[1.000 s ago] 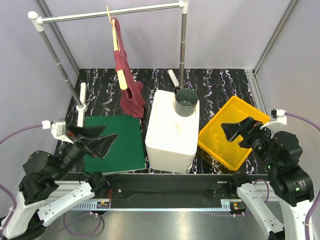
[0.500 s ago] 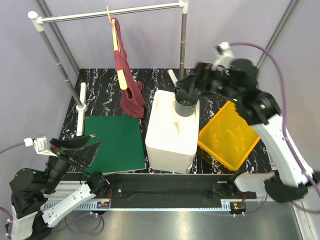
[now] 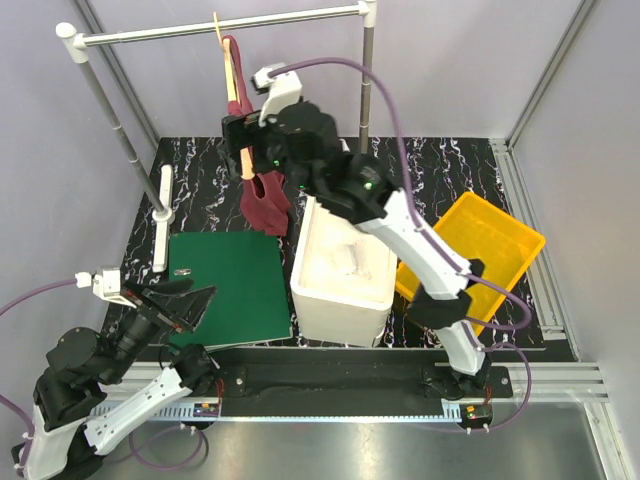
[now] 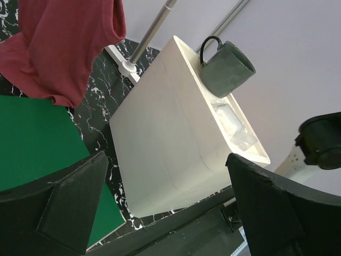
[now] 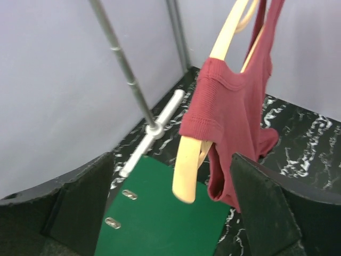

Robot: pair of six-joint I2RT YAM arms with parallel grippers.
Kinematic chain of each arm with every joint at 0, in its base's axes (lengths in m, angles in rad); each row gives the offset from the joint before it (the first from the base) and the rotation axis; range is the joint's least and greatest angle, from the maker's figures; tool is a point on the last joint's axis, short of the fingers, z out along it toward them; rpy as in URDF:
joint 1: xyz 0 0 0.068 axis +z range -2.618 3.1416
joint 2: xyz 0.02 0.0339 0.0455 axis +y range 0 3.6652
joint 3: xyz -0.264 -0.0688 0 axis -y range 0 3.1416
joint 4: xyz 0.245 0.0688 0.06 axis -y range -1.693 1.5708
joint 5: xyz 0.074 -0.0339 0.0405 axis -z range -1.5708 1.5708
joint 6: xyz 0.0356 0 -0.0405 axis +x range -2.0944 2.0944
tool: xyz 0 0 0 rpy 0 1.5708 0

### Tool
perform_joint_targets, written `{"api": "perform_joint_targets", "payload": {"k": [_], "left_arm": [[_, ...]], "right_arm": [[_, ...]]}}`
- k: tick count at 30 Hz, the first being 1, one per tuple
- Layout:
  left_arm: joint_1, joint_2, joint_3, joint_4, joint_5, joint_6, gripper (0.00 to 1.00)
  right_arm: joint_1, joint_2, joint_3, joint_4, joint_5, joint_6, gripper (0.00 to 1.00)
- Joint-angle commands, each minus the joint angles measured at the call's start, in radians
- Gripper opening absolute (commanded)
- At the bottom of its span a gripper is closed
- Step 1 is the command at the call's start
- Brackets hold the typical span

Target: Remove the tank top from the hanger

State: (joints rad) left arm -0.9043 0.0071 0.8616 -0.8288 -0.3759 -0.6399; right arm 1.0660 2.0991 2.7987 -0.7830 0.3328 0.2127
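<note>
The maroon tank top (image 3: 264,198) hangs on the tan wooden hanger (image 3: 243,160), which hooks over the grey rail (image 3: 220,25). My right gripper (image 3: 243,138) is raised beside the hanger and stands open. In the right wrist view the hanger's lower arm end (image 5: 186,173) and the tank top (image 5: 240,122) show between the open right gripper's (image 5: 171,160) fingers, touching neither. My left gripper (image 3: 183,298) is open well above the table at the near left, over the front edge of the green mat. In the left wrist view the tank top's hem (image 4: 58,48) hangs far ahead of the open left gripper (image 4: 166,160).
A green mat (image 3: 235,285) lies under the garment. Right of it stands a white box (image 3: 340,265) with a dark green mug (image 4: 226,66) on its far end. A yellow tray (image 3: 490,250) sits at the right. One of the rail's posts (image 3: 120,125) stands at the left, the other behind the white box.
My right arm swung from over the yellow tray up and left to the hanger. My left arm dipped back, then came slightly forward. Both grippers stayed open.
</note>
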Motion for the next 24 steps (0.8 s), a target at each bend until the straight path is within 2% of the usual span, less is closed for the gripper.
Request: {"api": "perform_joint_targets", "payload": {"k": [1, 2, 4, 9, 10, 12, 13, 16, 17, 18, 20, 24], "left_arm": [[-0.004, -0.134, 0.011, 0.010, -0.012, -0.015, 0.99], [-0.004, -0.136, 0.019, 0.007, -0.015, -0.015, 0.99], [-0.004, -0.137, 0.030, 0.002, -0.020, -0.012, 0.99], [-0.004, -0.142, 0.059, -0.029, -0.035, -0.003, 0.99], [-0.004, -0.144, 0.069, -0.033, -0.037, -0.003, 0.99], [-0.004, -0.150, 0.076, -0.044, -0.041, -0.001, 0.99], [-0.004, -0.153, 0.083, -0.046, -0.044, 0.000, 0.99], [-0.004, -0.159, 0.097, -0.056, -0.050, -0.001, 0.99], [-0.004, -0.159, 0.099, -0.059, -0.051, -0.003, 0.99], [-0.004, -0.157, 0.102, -0.058, -0.047, -0.006, 0.99], [-0.005, -0.148, 0.109, -0.056, -0.043, -0.009, 0.99], [-0.004, -0.101, 0.123, -0.056, -0.028, -0.014, 0.98]], "right_arm": [[-0.001, 0.067, 0.035, 0.068, 0.161, -0.116, 0.94], [-0.001, 0.065, -0.035, 0.155, 0.170, -0.127, 0.93], [0.000, 0.078, -0.071, 0.221, 0.182, -0.150, 0.87], [-0.001, 0.194, 0.022, 0.300, 0.247, -0.208, 0.71], [0.000, 0.203, 0.025, 0.335, 0.250, -0.234, 0.63], [0.000, 0.217, 0.013, 0.375, 0.282, -0.265, 0.52], [-0.001, 0.220, 0.009, 0.405, 0.294, -0.271, 0.38], [-0.001, 0.220, -0.011, 0.441, 0.337, -0.288, 0.23], [0.000, 0.219, -0.013, 0.442, 0.339, -0.288, 0.11], [0.000, 0.216, -0.013, 0.444, 0.342, -0.280, 0.07], [0.006, 0.196, -0.016, 0.450, 0.348, -0.277, 0.00], [0.025, 0.147, -0.022, 0.462, 0.356, -0.276, 0.00]]}}
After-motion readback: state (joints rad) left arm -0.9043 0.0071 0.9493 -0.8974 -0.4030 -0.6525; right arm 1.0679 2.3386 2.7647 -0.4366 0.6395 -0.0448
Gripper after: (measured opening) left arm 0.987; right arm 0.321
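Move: The hanger's near wooden end, poking from the tank top's shoulder, lies about 6 cm ahead, 3 cm left and 6 cm below the right hand. From that hand, the tank top's body hangs some 14 cm ahead, 3 cm left; the white bin stands 10 cm back, 14 cm right, and the green board lies 13 cm back, 11 cm left. From the left hand the hanger end is roughly 27 cm ahead, 6 cm right, 10 cm higher. Right hand reaches 8 cm forward, 7 cm down, 4 cm left and pinches the hanger's near end. ##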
